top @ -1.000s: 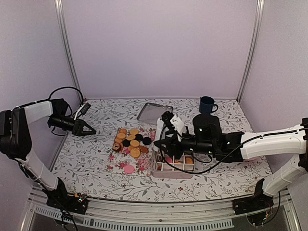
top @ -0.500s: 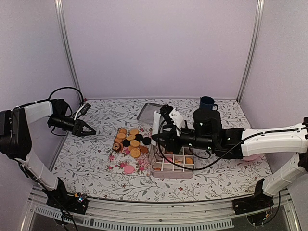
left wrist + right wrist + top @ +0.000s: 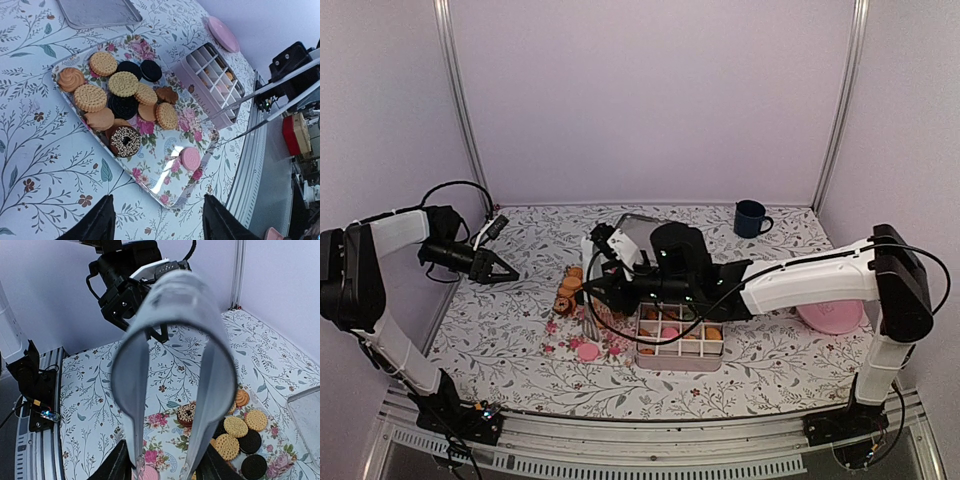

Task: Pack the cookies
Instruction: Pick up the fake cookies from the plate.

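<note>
The cookies [image 3: 570,286] lie in a heap on a floral tray [image 3: 558,338]; the left wrist view shows golden, dark and sprinkled ones [image 3: 122,82] and a lone pink one [image 3: 190,158]. My right gripper [image 3: 616,284] hangs over that heap, shut on silver tongs [image 3: 172,360] whose two blades point down at the tray beside the pink cookie [image 3: 150,474]. Nothing sits between the blades. My left gripper [image 3: 510,272] stands open and empty at the far left, off the tray's corner [image 3: 172,200].
A pink compartment box [image 3: 680,358] holding some cookies stands right of the tray. Behind it lies a metal tray [image 3: 632,230], a blue mug [image 3: 750,217] stands at the back right, and a pink plate [image 3: 832,318] sits at the right.
My right arm has swung left with the tongs, from above the compartment box to above the cookie heap. The left arm has stayed where it was.
</note>
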Controlling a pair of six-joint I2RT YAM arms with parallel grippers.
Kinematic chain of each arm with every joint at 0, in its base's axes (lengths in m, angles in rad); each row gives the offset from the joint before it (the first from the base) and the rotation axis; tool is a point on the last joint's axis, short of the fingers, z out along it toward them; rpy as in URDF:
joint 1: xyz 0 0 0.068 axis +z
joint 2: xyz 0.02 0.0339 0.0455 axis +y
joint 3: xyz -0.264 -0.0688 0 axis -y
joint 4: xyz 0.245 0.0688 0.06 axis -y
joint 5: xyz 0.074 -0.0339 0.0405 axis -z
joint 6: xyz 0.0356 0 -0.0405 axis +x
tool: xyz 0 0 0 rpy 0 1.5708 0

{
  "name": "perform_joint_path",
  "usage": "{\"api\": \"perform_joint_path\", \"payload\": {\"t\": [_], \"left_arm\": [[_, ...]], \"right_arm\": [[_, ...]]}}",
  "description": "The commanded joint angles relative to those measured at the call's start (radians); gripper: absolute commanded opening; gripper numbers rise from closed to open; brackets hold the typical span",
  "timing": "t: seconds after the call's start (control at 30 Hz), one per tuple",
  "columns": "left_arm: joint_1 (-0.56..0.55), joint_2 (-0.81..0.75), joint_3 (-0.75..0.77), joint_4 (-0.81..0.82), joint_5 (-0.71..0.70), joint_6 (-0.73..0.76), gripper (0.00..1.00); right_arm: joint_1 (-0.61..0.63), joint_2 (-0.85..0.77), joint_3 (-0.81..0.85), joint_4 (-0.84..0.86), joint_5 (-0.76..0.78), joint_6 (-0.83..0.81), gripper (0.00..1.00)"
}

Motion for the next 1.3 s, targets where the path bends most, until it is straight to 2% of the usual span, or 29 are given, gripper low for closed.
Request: {"api": "perform_joint_path", "payload": {"t": [0.0,0.1,0.2,0.37,0.5,0.63,0.87,1.13,1.27], "left_arm": [[0.012,0.009,0.005,-0.002,0.002,0.010,0.60],[0.012,0.010,0.006,-0.001,-0.003,0.005,0.63],[0.013,0.012,0.006,0.001,-0.005,0.004,0.77],[0.013,0.008,-0.003,0.022,-0.018,-0.017,0.84],[0.014,-0.020,-0.019,0.090,-0.051,-0.070,0.99],[0.015,-0.071,-0.046,0.192,-0.134,-0.144,0.99],[0.027,-0.191,-0.123,0.423,-0.411,-0.261,0.99],[0.042,-0.230,-0.155,0.495,-0.524,-0.275,0.99],[0.051,-0.236,-0.159,0.536,-0.584,-0.302,0.99]], "right_arm": [[0.018,0.107,0.115,0.066,-0.035,-0.035,0.44],[0.022,0.157,0.145,0.070,-0.026,-0.040,0.44],[0.028,0.177,0.148,0.084,-0.019,-0.036,0.44],[0.041,0.199,0.145,0.085,-0.022,-0.031,0.44],[0.052,0.205,0.132,0.080,-0.023,-0.031,0.44],[0.060,0.197,0.103,0.081,-0.015,-0.029,0.44],[0.069,0.187,0.071,0.080,-0.010,-0.022,0.44],[0.071,0.170,0.034,0.045,0.039,-0.056,0.44],[0.072,0.142,0.002,0.043,0.053,-0.063,0.41]]}}
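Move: The right hand holds the tongs, tips down. The pink cookie aimed at lies some 4 cm back, 3 cm left and 19 cm below it. From that cookie, a golden cookie is 8 cm farther out and 3 cm right, the sprinkled cookie 11 cm out and 5 cm left, and the box's middle about 18 cm right and 3 cm out. From the empty left hand the pink cookie is roughly 8 cm back, 15 cm right and 12 cm down. Bring the tongs in the right gripper down about 6 cm, first also about 4 cm left, then easing back some 2 cm, until their tips straddle the pink cookie; keep the grip unchanged. Meanwhile open the left gripper fully and draw it about 8 cm left and 5 cm forward, away from the plate, swinging its fingers forward and down. ##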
